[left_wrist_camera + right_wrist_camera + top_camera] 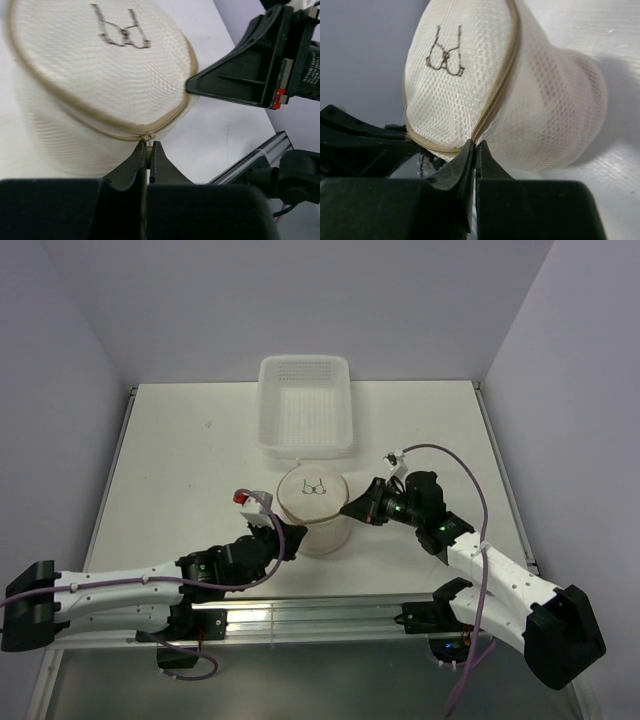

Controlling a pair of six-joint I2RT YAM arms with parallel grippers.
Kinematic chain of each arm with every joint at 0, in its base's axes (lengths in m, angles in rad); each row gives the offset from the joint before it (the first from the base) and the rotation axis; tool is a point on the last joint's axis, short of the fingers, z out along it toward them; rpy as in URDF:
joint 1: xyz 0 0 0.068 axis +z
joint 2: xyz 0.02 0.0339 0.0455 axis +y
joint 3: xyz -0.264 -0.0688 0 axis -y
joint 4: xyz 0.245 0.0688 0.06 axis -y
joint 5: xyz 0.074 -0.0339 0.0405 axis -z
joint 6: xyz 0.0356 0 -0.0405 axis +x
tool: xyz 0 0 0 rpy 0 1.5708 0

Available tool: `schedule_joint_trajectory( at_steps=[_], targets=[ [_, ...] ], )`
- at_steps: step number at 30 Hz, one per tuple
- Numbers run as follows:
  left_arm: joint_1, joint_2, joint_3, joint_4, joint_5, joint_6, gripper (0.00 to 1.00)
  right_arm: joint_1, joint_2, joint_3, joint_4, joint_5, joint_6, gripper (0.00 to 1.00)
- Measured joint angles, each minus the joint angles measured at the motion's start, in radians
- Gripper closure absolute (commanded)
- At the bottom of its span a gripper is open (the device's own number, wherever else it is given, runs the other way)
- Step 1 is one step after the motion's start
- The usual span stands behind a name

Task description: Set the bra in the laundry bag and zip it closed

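Observation:
The laundry bag (316, 508) stands upright mid-table, a pale mesh cylinder whose round lid carries a dark bra drawing. It fills the left wrist view (95, 75) and the right wrist view (485, 85). My left gripper (283, 536) is at its front left, shut on the zip pull (146, 138) at the lid's rim. My right gripper (352, 509) is at its right side, shut on the rim by the zip seam (476, 142). The bra is hidden; a faint pale shape shows through the mesh wall.
A white perforated plastic basket (305, 405) stands behind the bag at the table's back. Walls close in on both sides. A metal rail (330, 612) runs along the near edge between the arm bases.

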Motion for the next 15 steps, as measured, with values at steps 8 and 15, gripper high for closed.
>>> schedule_joint_trajectory(
  at_steps=[8,15],
  targets=[
    [0.032,-0.198,-0.037,-0.185,-0.069,-0.032,1.0,-0.062,0.081,0.049,0.001,-0.036,-0.046,1.0],
    [0.04,-0.138,-0.04,-0.142,-0.062,-0.029,1.0,-0.06,0.141,0.114,-0.008,-0.028,-0.089,0.36]
  ],
)
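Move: The left fingers already pinch the zipper pull on the near rim of the laundry bag, whose middle lies about 10 cm ahead, 7 cm right and 8 cm below. The shut right fingers hold its right rim, with the bag's middle roughly 2 cm ahead, 9 cm left and 7 cm below them. The empty basket lies some 48 cm ahead of the left hand, about level sideways and 12 cm lower. Left hand, still pinching the zipper pull, draws about 4 cm left; right goes 3 cm forward, opening off the rim. ##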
